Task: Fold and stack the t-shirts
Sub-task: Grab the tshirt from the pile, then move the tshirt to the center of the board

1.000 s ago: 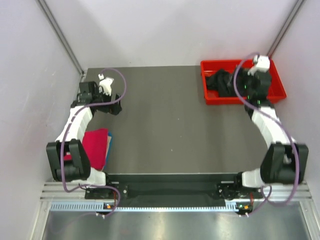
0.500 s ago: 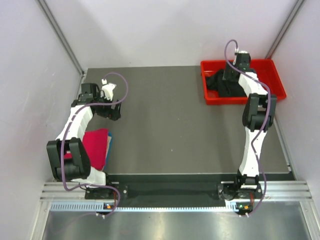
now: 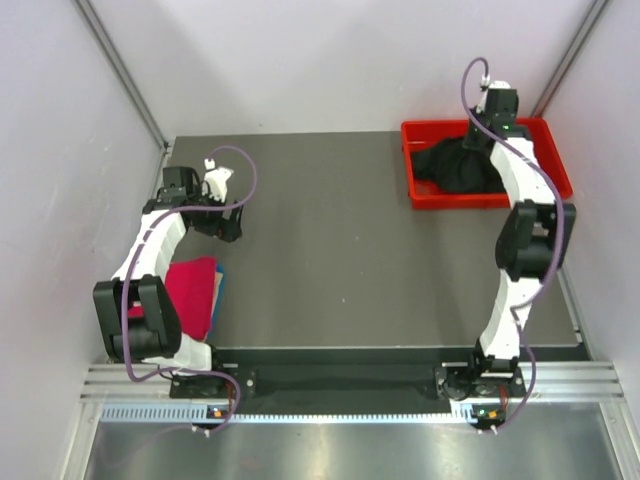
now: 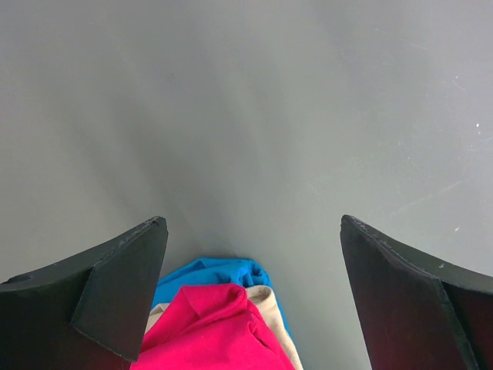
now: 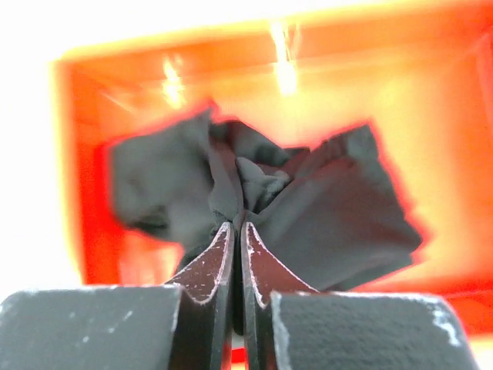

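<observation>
A crumpled black t-shirt [image 3: 452, 166] [image 5: 327, 208] lies in the red tray [image 3: 470, 203] at the back right. My right gripper [image 3: 478, 143] [image 5: 237, 228] reaches down into the tray, shut on a bunched fold of the black cloth. At the left edge of the table sits a folded stack with a crimson red t-shirt [image 3: 190, 292] [image 4: 216, 331] on top. A blue t-shirt's edge [image 3: 219, 288] [image 4: 212, 271] shows under it, with a beige layer [image 4: 271, 308] between. My left gripper [image 3: 226, 224] [image 4: 252, 225] hangs open just beyond the stack, nothing between its fingers.
The dark grey table [image 3: 330, 250] stretches between the stack and the tray. Pale walls close in on both sides, with slanted metal posts [image 3: 125, 75] at the back corners. The arm bases stand on the rail [image 3: 340, 385] at the near edge.
My right arm stretched out over the tray and its gripper went from open to shut on the black t-shirt. The left arm shifted only slightly.
</observation>
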Motion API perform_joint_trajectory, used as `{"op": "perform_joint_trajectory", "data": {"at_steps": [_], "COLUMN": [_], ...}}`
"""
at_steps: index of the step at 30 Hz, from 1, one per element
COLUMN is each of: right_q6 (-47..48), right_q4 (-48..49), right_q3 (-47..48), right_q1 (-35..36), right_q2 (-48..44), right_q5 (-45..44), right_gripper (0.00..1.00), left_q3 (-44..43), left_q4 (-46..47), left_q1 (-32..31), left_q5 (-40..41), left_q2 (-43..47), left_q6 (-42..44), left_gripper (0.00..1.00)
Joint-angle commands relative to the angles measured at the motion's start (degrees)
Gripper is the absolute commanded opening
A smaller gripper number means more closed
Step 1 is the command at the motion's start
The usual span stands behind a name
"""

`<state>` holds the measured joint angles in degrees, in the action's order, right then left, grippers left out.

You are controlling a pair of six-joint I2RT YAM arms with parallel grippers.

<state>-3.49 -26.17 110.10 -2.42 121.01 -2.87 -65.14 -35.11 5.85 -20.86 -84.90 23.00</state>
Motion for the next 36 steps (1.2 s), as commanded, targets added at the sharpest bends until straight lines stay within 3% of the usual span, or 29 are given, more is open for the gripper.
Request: {"op": "perform_joint_trajectory", "data": {"at_steps": [1, 7, 12, 17, 21, 25, 29, 30, 31, 33, 36], "right_q6": [1.55, 12.97, 7.3, -7.38, -13.2, -15.41, -11.73, -11.2, -10.5, -8.56, -8.11], "right_q4": [3.4, 8.5, 13.93, 25.45, 30.56, 28.12, 16.73, 14.51, 12.92, 10.27, 10.96], "right_q3": [-0.67, -7.88, -12.71, -27.27, -36.87, -41.2, -33.85, -31.9, -29.45, -29.16, -34.5], "right_q1": [4.5, 22.52, 32.46, 34.41, 35.02, 35.02, 34.15, 33.62, 33.36, 32.65, 31.69], "right_q2": [-16.66, -34.68, -42.78, -46.74, -44.82, -37.27, -25.42, -23.82, -22.76, -22.66, -28.53], "right_q5": [4.52, 8.75, 18.58, 25.37, 21.36, 16.16, 10.01, 6.6, 4.13, -4.13, -5.31], "right_gripper": [0.0, 0.0, 0.0, 0.0, 0.0, 0.02, 0.23, 0.4, 0.5, 0.61, 0.69], "left_q3": [-0.16, -0.51, -0.33, -0.77, -0.42, 0.63, 1.25, 1.42, 1.95, 3.17, 6.33], "left_q4": [-0.75, 0.31, 1.01, 1.54, 2.15, 1.72, -0.57, -0.92, -1.36, -1.62, -2.42], "left_q1": [-0.13, 0.22, 0.66, 1.18, 1.1, 1.01, -0.04, -0.92, -3.54, -8.45, -15.22], "left_q5": [-1.81, 0.38, 1.88, 2.76, 2.5, -2.75, -8.91, -9.11, -8.5, -7.61, -9.02], "left_q2": [1.93, 4.3, 5.45, 6.15, 6.51, 6.15, 5.63, 5.71, 5.71, 6.33, 7.38], "left_q6": [1.34, -0.41, -1.64, -2.0, -1.91, 0.02, 2.22, 3.0, 3.19, 4.06, 5.64], "left_gripper": [0.98, 0.99, 0.99, 0.99, 0.99, 0.99, 0.98, 0.98, 0.97, 0.97, 0.98]}}
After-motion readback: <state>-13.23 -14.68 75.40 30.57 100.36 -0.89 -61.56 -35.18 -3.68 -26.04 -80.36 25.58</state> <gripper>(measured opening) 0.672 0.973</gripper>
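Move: The right hand already pinches the black t-shirt, whose middle lies about 5 cm back, 3 cm left and 6 cm below. Its open landing spot mid-table is roughly 17 cm back, 28 cm left and 10 cm down; the red bin's middle is 5 cm back, 2 cm right and 8 cm below. From the left hand, that spot is some 34 cm right, 3 cm ahead and 7 cm below. Right hand swings its t-shirt up, some 30 cm left and back, then down, opening; left hand slides right. ##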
